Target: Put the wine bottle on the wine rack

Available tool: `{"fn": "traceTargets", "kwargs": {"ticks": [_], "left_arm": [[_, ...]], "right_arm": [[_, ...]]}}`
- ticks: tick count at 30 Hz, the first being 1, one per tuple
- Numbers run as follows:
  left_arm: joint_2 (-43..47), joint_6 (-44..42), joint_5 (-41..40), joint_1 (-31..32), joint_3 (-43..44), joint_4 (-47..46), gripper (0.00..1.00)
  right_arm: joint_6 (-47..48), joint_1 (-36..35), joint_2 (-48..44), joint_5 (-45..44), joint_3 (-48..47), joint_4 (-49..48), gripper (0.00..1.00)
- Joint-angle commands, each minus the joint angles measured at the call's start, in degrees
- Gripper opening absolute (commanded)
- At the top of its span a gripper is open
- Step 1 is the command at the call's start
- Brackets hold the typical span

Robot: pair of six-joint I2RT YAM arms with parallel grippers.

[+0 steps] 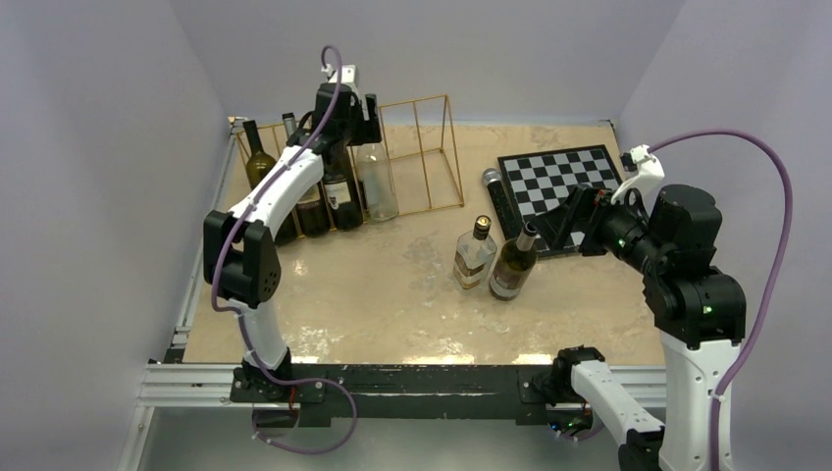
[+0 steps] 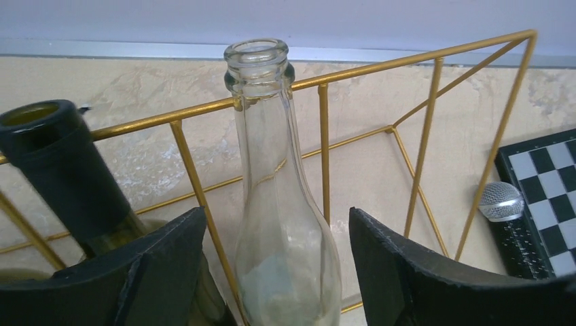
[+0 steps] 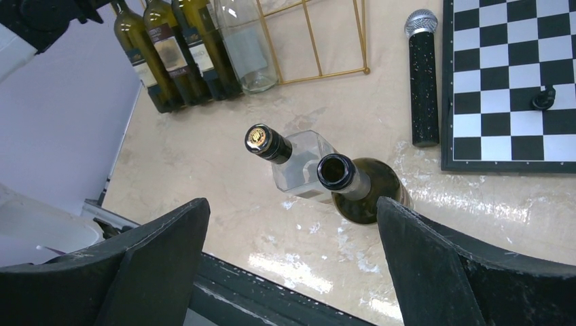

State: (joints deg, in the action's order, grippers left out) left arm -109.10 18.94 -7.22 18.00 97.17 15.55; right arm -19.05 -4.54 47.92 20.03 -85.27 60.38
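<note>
The gold wire wine rack (image 1: pixel 422 157) stands at the back left. A clear wine bottle (image 2: pixel 285 224) stands upright in one of its slots, beside several dark bottles (image 1: pixel 294 196). My left gripper (image 2: pixel 277 214) is open around the clear bottle's shoulder, with a gap on each side. In the top view my left gripper (image 1: pixel 361 132) hangs over the clear bottle (image 1: pixel 378 186). A dark green wine bottle (image 3: pixel 370 190) stands uncorked mid-table. My right gripper (image 3: pixel 292 204) is open and empty, above and just short of the green bottle.
A clear square bottle with a black cap (image 3: pixel 299 166) touches the green bottle. A black microphone (image 3: pixel 424 81) lies along the left edge of the chessboard (image 3: pixel 509 81), which carries one dark piece (image 3: pixel 543 98). The rack's right-hand slots (image 2: pixel 407 170) hold nothing.
</note>
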Motion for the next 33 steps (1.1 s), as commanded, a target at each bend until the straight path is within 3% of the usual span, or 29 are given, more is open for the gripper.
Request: {"fn": "traceTargets", "kwargs": {"ticks": [1, 3, 9, 16, 21, 25, 33], "left_arm": [[9.29, -0.83, 2.32, -0.42, -1.27, -1.64, 0.88], [11.41, -1.84, 6.09, -0.42, -1.92, -1.34, 0.99], [15.08, -5.97, 23.38, -0.37, -1.56, 3.41, 0.99], [25.41, -4.83, 50.83, 3.06, -15.92, -9.02, 0.99], [30.43, -7.89, 51.51, 12.25, -22.52, -13.68, 0.99], [30.89, -6.89, 51.13, 17.46, -26.45, -22.46, 0.98], [27.66, -8.64, 50.89, 21.68, -25.26, -23.80, 0.97]], "right_arm": [[0.00, 0.11, 0.23, -0.08, -0.91, -0.78, 0.99], [0.15, 0.10, 0.38, 0.57, -0.85, -1.25, 0.99], [1.16, 0.06, 0.89, 2.50, -0.84, -2.28, 0.99], [0.70, 0.05, 3.13, 3.30, -1.30, -2.24, 0.99], [-0.08, 0.12, 4.27, 3.35, -1.13, -2.77, 0.99], [-0.49, 0.08, 4.31, 3.26, -0.68, -3.47, 0.98], [-0.90, 0.05, 3.65, 3.00, 0.28, -3.55, 0.99]]}}
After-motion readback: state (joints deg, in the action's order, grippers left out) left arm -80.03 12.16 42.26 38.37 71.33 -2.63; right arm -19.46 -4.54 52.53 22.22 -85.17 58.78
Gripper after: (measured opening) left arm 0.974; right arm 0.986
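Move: The gold-capped clear bottle stands about 30 cm back and 29 cm to the right of the left hand, its middle some 10 cm lower. The green bottle is roughly 10 cm farther right and 3 cm nearer the base than that one. The just-racked clear bottle has its middle about 9 cm back and 2 cm right of the left hand, 9 cm below. From the right hand, the gold-capped bottle lies some 8 cm ahead, 14 cm left and 25 cm below. Up and back first, about 10 cm up, the left hand clears the neck of the racked clear bottle while its already parted fingers spread fully. It then sweeps back and to the right, nearly level, towards the gold-capped bottle, nearly 30 cm back and 20 cm right in all. The wrist swings some 70 degrees clockwise, so the open fingers end up pointing right. ##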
